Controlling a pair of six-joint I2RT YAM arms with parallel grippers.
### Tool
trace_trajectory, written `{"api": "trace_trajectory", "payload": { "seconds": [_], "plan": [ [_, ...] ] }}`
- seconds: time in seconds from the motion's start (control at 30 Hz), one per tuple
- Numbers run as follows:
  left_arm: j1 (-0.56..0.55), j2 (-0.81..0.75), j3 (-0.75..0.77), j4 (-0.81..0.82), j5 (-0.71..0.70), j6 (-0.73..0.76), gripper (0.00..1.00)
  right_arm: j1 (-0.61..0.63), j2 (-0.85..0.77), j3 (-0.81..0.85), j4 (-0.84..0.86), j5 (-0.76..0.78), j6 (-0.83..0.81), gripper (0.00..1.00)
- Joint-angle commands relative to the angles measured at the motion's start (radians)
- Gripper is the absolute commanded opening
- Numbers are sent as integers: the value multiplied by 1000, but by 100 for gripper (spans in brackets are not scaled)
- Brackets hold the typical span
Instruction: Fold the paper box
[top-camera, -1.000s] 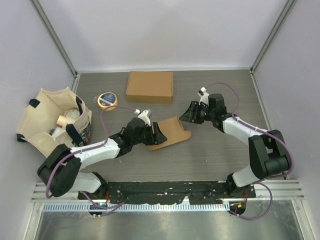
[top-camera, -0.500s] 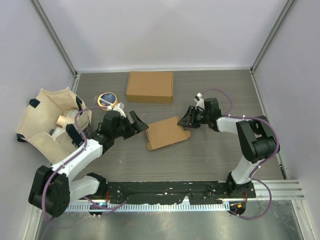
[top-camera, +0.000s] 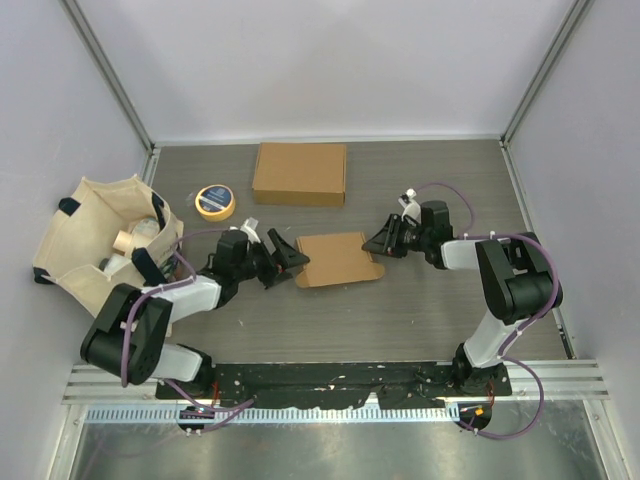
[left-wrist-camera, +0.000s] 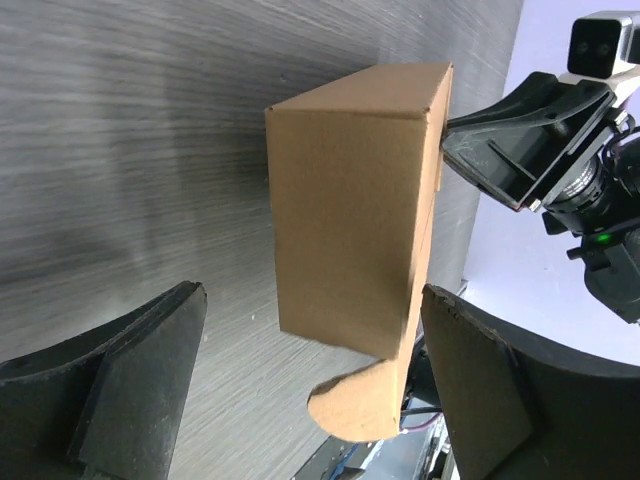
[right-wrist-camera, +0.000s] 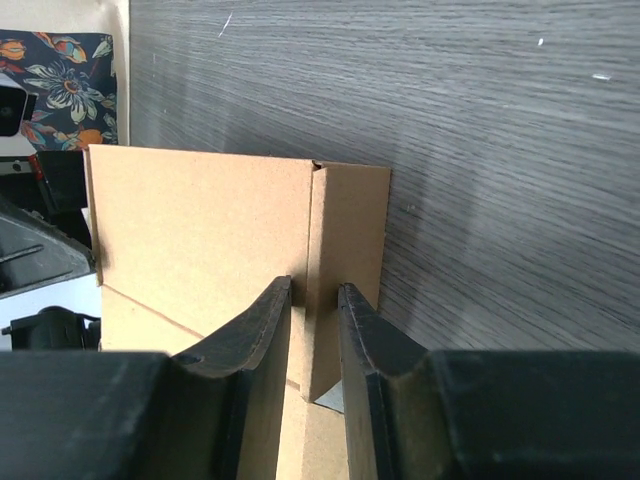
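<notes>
The paper box (top-camera: 338, 259) is a brown cardboard carton lying in the middle of the table, with a rounded tab (left-wrist-camera: 365, 405) sticking out of one end. My left gripper (top-camera: 287, 266) sits just left of it, jaws wide open. In the left wrist view the box (left-wrist-camera: 350, 200) stands ahead of the open fingers (left-wrist-camera: 100, 400), untouched. My right gripper (top-camera: 378, 243) is at the box's right end. In the right wrist view its narrow jaws (right-wrist-camera: 315, 290) pinch the corner edge of the box (right-wrist-camera: 190, 220).
A second flat cardboard box (top-camera: 300, 173) lies at the back. A roll of yellow tape (top-camera: 214, 200) sits back left, and a canvas bag (top-camera: 105, 245) with items stands at the left wall. Enclosure walls ring the table.
My left gripper let go of the box, opened wide and drew back to the left. The box settled squarer on the table. My right gripper narrowed onto its right end.
</notes>
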Motion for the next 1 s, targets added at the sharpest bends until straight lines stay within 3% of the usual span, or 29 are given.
{"api": "trace_trajectory", "payload": {
  "seconds": [0.0, 0.13, 0.23, 0.4, 0.53, 0.67, 0.77, 0.8, 0.83, 0.97],
  "plan": [
    [-27, 105, 35, 270, 73, -91, 91, -8, 30, -34, -25, 34, -23, 29],
    [-74, 209, 64, 387, 109, -162, 86, -10, 32, -48, -14, 39, -19, 29],
    [-82, 264, 53, 520, 109, -240, 75, -10, 28, -60, 0, 51, -12, 29],
    [-85, 306, 82, 550, 130, -303, 50, -5, -8, -94, 54, 63, 42, 30],
    [-87, 303, 87, 528, 139, -349, 30, 7, -95, -85, -31, 113, 10, 34],
    [-85, 261, 69, 468, 144, -403, 23, 44, -218, -19, -273, 282, -113, 42],
    [-85, 194, 70, 354, 162, -415, 17, 85, -331, 61, -477, 480, -216, 58],
    [-85, 176, 75, 308, 173, -415, 15, 116, -359, 97, -536, 517, -240, 74],
    [-85, 159, 78, 263, 176, -413, 10, 133, -392, 116, -561, 549, -287, 78],
    [-84, 33, 105, 1, 173, -424, 1, 290, -525, 214, -655, 774, -446, 81]
  ]
}}
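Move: The paper box stands with its middle about 11 cm to the left hand's right, 1 cm ahead and some 2 cm lower. The finished box lies about 22 cm ahead of the left hand and 2 cm right, the tape roll 15 cm ahead and 17 cm left, both some 5 cm lower. The right hand still holds the paper box's right end, its middle about 7 cm left, 3 cm back and 1 cm below. Left hand goes 6 cm right, pinches the paper box's left end, then rises; right lets go, rising 7 cm. ##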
